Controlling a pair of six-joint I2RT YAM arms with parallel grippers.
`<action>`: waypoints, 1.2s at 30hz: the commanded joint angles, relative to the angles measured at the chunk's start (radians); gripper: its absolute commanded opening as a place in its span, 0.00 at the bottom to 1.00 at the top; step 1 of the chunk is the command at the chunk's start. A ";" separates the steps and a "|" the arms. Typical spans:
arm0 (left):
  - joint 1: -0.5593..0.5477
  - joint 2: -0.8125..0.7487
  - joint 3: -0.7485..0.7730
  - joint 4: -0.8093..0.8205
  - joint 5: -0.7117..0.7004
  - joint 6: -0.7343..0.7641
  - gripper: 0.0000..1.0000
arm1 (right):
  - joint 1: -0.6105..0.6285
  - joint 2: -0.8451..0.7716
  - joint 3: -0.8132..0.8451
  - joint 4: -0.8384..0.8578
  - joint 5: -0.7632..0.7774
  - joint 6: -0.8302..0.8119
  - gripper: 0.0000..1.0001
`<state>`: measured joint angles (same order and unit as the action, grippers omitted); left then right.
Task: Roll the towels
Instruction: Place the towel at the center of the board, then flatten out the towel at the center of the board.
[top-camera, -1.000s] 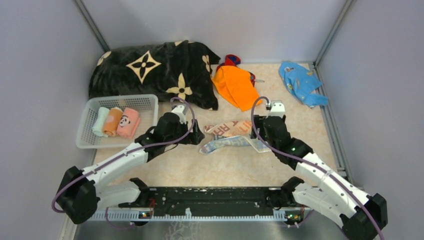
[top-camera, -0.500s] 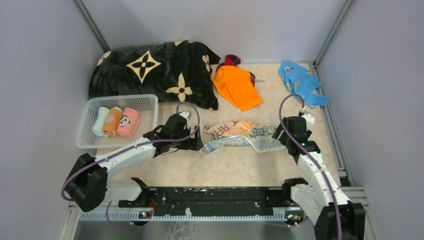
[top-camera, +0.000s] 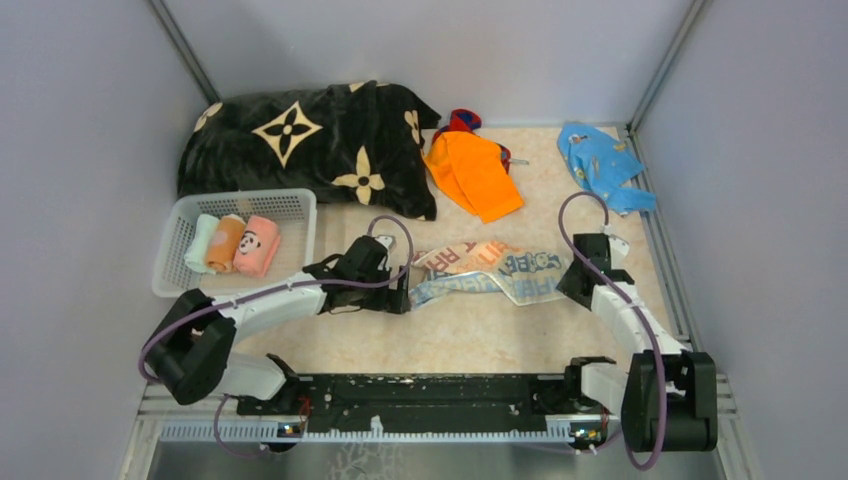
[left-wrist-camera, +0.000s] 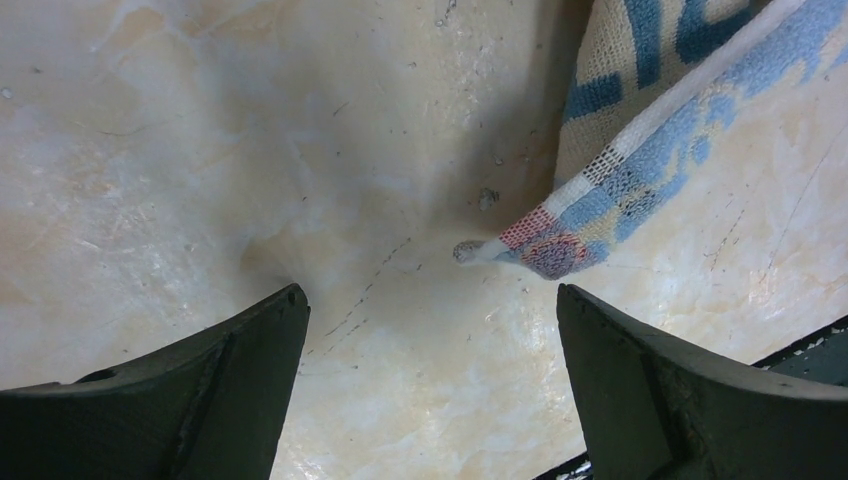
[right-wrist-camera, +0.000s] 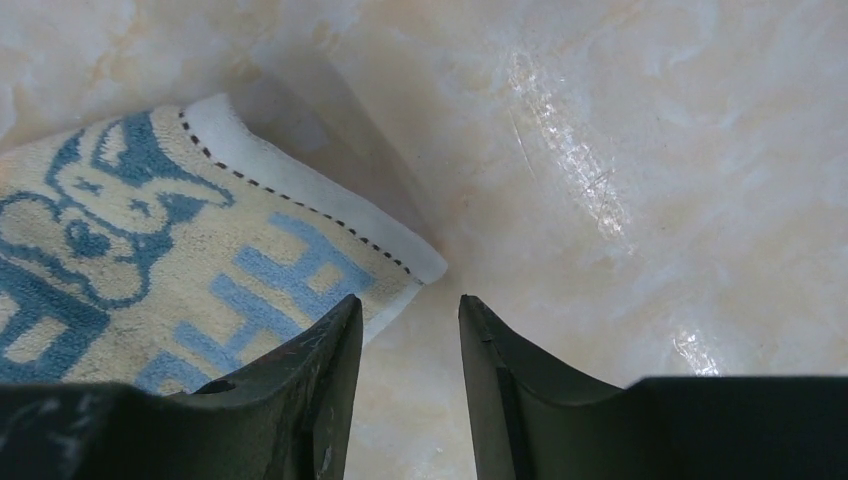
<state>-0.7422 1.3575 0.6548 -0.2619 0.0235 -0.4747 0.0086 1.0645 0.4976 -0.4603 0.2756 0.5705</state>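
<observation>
A beige towel (top-camera: 490, 272) with blue and orange print lies partly folded and rumpled mid-table. My left gripper (top-camera: 402, 292) is at its left end, jaws wide open; in the left wrist view (left-wrist-camera: 430, 292) the towel's frayed corner (left-wrist-camera: 555, 245) lies just ahead of the right finger, untouched. My right gripper (top-camera: 570, 283) is at the towel's right end. Its jaws (right-wrist-camera: 408, 300) stand a narrow gap apart over bare table, and the white-hemmed corner (right-wrist-camera: 330, 240) lies beside the left finger. An orange towel (top-camera: 472, 172) lies crumpled at the back, with a red-and-teal one (top-camera: 462, 120) behind it.
A white basket (top-camera: 170, 285) at the left holds three rolls: pale green (top-camera: 201, 243), orange (top-camera: 225, 243) and pink panda (top-camera: 257, 246). A black blanket (top-camera: 300, 140) with beige flowers fills the back left. A light blue cloth (top-camera: 600, 165) lies back right. Grey walls enclose the table.
My right gripper moved out to the right, to the towel's end, and its jaws have narrowed. My left gripper shifted slightly toward the front, at the towel's left corner.
</observation>
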 joint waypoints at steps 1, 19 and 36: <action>-0.014 0.019 0.013 0.030 0.006 0.017 0.99 | -0.014 0.036 0.052 0.006 0.014 0.016 0.40; -0.017 0.080 0.016 0.073 0.029 0.048 0.99 | -0.024 0.267 0.110 0.046 -0.101 -0.021 0.34; -0.017 0.088 0.018 0.135 0.158 0.075 0.93 | -0.025 0.182 0.144 0.040 -0.133 -0.048 0.00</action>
<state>-0.7513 1.4261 0.6800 -0.1650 0.0887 -0.4248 -0.0154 1.2755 0.6228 -0.4351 0.1799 0.5308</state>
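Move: The towel's right corner lies about 3 cm ahead of the right hand and 2 cm below, with the orange towel some 21 cm ahead and 17 cm left, and the blue towel about 23 cm ahead and 7 cm right. From the left hand, the towel's left corner is roughly 1 cm ahead, 4 cm right and 2 cm below; the white basket's middle sits about 11 cm ahead and 31 cm left. Right hand dips, reaches 3 cm forward, pinches its towel corner; the open left slides right towards its own. ##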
